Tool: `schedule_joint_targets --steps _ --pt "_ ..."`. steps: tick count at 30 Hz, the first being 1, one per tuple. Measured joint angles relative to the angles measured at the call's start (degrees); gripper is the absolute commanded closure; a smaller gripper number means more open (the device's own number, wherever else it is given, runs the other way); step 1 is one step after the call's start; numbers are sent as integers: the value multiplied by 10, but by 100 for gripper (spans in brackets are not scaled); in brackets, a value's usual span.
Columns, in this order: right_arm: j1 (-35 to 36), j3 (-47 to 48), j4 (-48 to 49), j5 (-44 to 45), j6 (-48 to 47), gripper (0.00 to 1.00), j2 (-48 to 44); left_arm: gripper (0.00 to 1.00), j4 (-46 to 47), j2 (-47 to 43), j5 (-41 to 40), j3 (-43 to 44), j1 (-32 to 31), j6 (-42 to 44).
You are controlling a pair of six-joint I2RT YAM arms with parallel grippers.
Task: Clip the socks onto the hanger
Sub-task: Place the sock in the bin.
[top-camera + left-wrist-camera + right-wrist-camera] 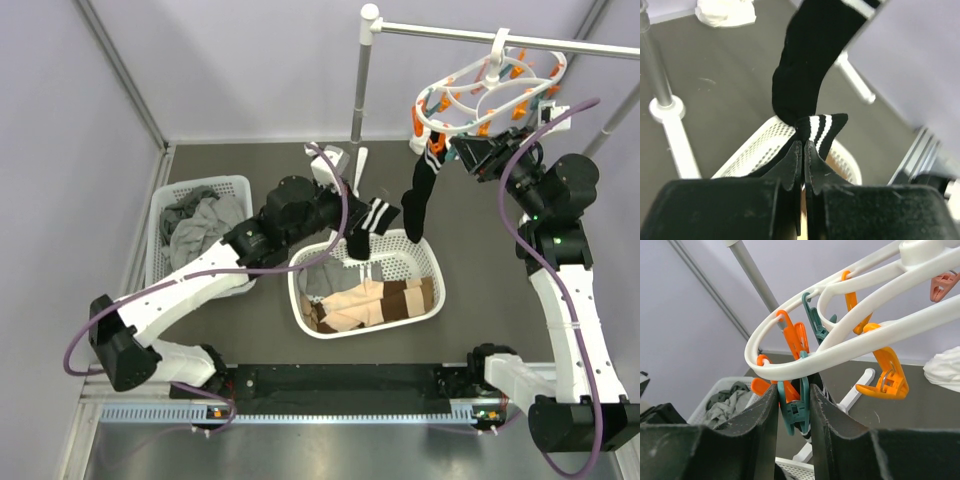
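The white hanger [490, 95] hangs from a rail at the back right, with orange and teal pegs around its rings. A black sock [418, 200] with white cuff stripes dangles from a teal peg [801, 407]. My right gripper [457, 150] [794, 390] is shut on that peg, one finger on each side. Over the middle basket, my left gripper [357, 240] [803, 145] is shut on a second black sock [822, 130] at its striped cuff. Tan socks with brown bands [385, 300] lie in the basket.
The white mesh basket [436, 275] stands mid-table. A second basket [200, 185] of grey garments [200, 225] is on the left. The rack's upright pole [362, 80] and white foot [345, 165] stand behind the left gripper. White cloth [945, 370] lies on the floor.
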Motion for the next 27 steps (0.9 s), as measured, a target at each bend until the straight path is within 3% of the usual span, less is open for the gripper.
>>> schedule_joint_targets --steps 4,8,12,17,21,27 --pt "0 0 -5 3 -10 100 0 100 -178 17 42 94 1 86" --pt "0 0 -6 4 -16 100 0 100 -275 77 94 130 1 137" --pt "0 0 -11 7 -27 100 0 100 -327 191 141 139 1 158" --pt "0 0 -14 10 -36 100 0 99 -322 327 152 141 1 172" --pt "0 0 -14 10 -37 100 0 78 -292 371 120 157 1 178" --pt "0 0 -14 11 -41 100 0 47 -203 362 76 164 0 194"
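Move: The left hand already pinches the black sock with white stripes, well above the sock bin, whose middle lies about 6 cm back and some 28 cm below. In the bin, the grey cloth lies about 6 cm back and 8 cm left, the tan-brown socks about 12 cm back and 4 cm right. The other black sock hangs about 7 cm ahead and 9 cm right. From the right hand, the bin is roughly 11 cm back, 15 cm left and 40 cm lower. The left hand lets go of the striped sock inside the bin after carrying it down about 27 cm, drifting slightly back and swinging its sideways-pointing fingers steeply downward, some 50 degrees. The fingers part near the bottom to almost half open, and the hand then backs off about 5 cm forward and 3 cm up, a little to the right. ##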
